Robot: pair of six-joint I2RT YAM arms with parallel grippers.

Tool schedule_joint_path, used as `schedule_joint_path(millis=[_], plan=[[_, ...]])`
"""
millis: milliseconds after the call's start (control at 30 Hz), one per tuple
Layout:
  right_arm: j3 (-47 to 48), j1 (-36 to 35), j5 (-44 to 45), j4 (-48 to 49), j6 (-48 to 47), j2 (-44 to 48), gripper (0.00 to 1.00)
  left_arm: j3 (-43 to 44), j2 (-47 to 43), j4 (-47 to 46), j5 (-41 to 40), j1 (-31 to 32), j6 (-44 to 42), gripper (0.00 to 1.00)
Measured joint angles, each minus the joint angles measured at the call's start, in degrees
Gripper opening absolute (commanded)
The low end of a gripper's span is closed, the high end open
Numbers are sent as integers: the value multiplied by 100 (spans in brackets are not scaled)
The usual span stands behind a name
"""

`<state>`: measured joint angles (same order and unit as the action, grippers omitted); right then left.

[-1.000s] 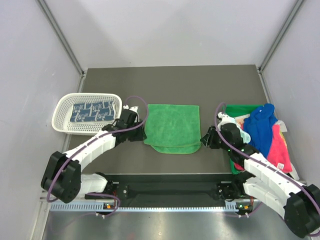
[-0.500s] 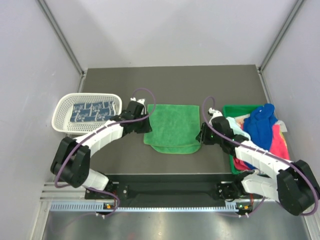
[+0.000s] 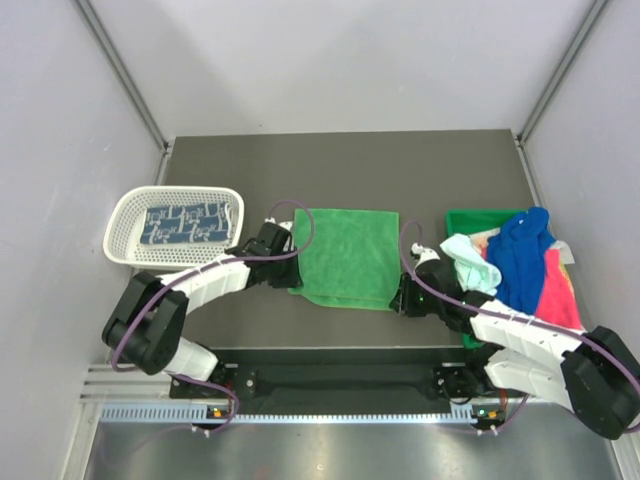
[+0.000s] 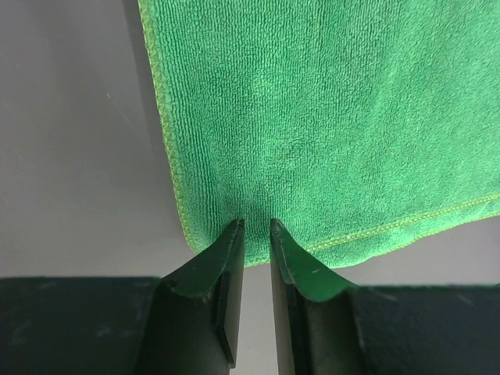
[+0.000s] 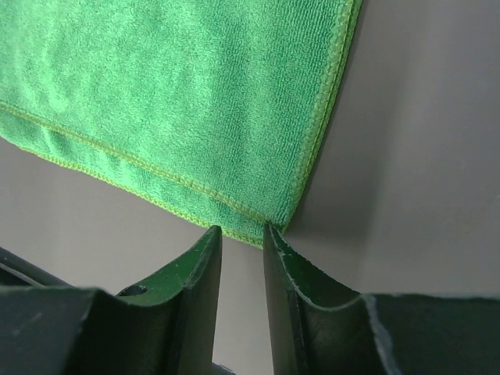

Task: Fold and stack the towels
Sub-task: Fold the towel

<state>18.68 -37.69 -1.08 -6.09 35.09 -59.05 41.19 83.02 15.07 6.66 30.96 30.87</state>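
A green towel [image 3: 345,255] lies folded in two layers at the table's middle. My left gripper [image 3: 290,276] is at its near left corner. In the left wrist view the jaws [image 4: 258,226] stand a narrow gap apart, with the hem of the green towel [image 4: 328,117] flat beneath the tips. My right gripper [image 3: 401,298] is at the near right corner. Its fingers [image 5: 242,230] are still apart, and the green towel's [image 5: 180,101] corner hem just touches the tips. A blue-and-white patterned towel [image 3: 185,222] lies folded in the basket.
The white mesh basket [image 3: 122,222] stands at the left. At the right a green bin [image 3: 462,218] holds a heap of towels: royal blue [image 3: 520,255], pink [image 3: 560,295] and pale mint [image 3: 472,258]. Grey walls close in the table on three sides.
Both arms came down to the green towel's near corners. Both grippers narrowed, the left one over the hem. The towel's near edge now lies straighter.
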Motion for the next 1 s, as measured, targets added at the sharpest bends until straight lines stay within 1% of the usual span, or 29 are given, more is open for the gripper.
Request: schedule_joint_path(millis=[133, 233, 333, 433, 533, 600, 700, 767, 800, 900, 1000], plan=[[-28, -9, 31, -7, 63, 17, 28, -79, 0, -37, -4, 28, 31, 25], [-26, -11, 66, -24, 101, 24, 28, -98, -37, -42, -13, 33, 50, 30], [0, -17, 116, -111, 101, 52, 28, -96, -240, 70, -74, 42, 48, 31], [146, -17, 177, -358, 87, 61, 28, 48, -472, 339, -199, 48, 17, 36], [426, -17, 291, -702, 44, 142, 31, 525, -549, 625, -444, 46, -66, 41], [713, -15, 413, -909, -7, 223, 33, 949, -544, 667, -610, -7, -122, 42], [1231, 118, 509, -1106, -164, 236, 34, 1552, -393, 645, -730, -197, -214, 45], [1650, 365, 544, -1134, -306, 33, 32, 1956, -129, 533, -802, -369, -273, 45], [1919, 590, 507, -1137, -409, -188, 32, 2164, 94, 503, -835, -476, -334, 47], [2662, 1217, 472, -944, -640, -1104, 32, 2603, 750, 358, -951, -654, -522, 55], [3239, 1598, 461, -833, -826, -2041, 32, 2997, 1534, 249, -990, -822, -758, 60]])
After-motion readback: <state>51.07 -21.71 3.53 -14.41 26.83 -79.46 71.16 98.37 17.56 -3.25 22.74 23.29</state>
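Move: The green towel lies flat between the hands, its far-left corner some 20 cm ahead of the left hand and about 2 cm to its left. Its far-right corner is around 24 cm ahead of the right hand and 2 cm to its right, both barely below fingertip height. The white basket's middle is about 33 cm left of the left hand and 15 cm farther out; the green bin's is about 33 cm right of the right hand and 7 cm ahead. The green towel's near corners are left behind as both hands, after lingering low there, lift and swing forward along its sides towards the far corners, each gaining about 16 cm. The left rises higher, then dips, its fingers opening wider and tipping forward; the right ends a little to its right, turned clockwise, finger gap kept. ##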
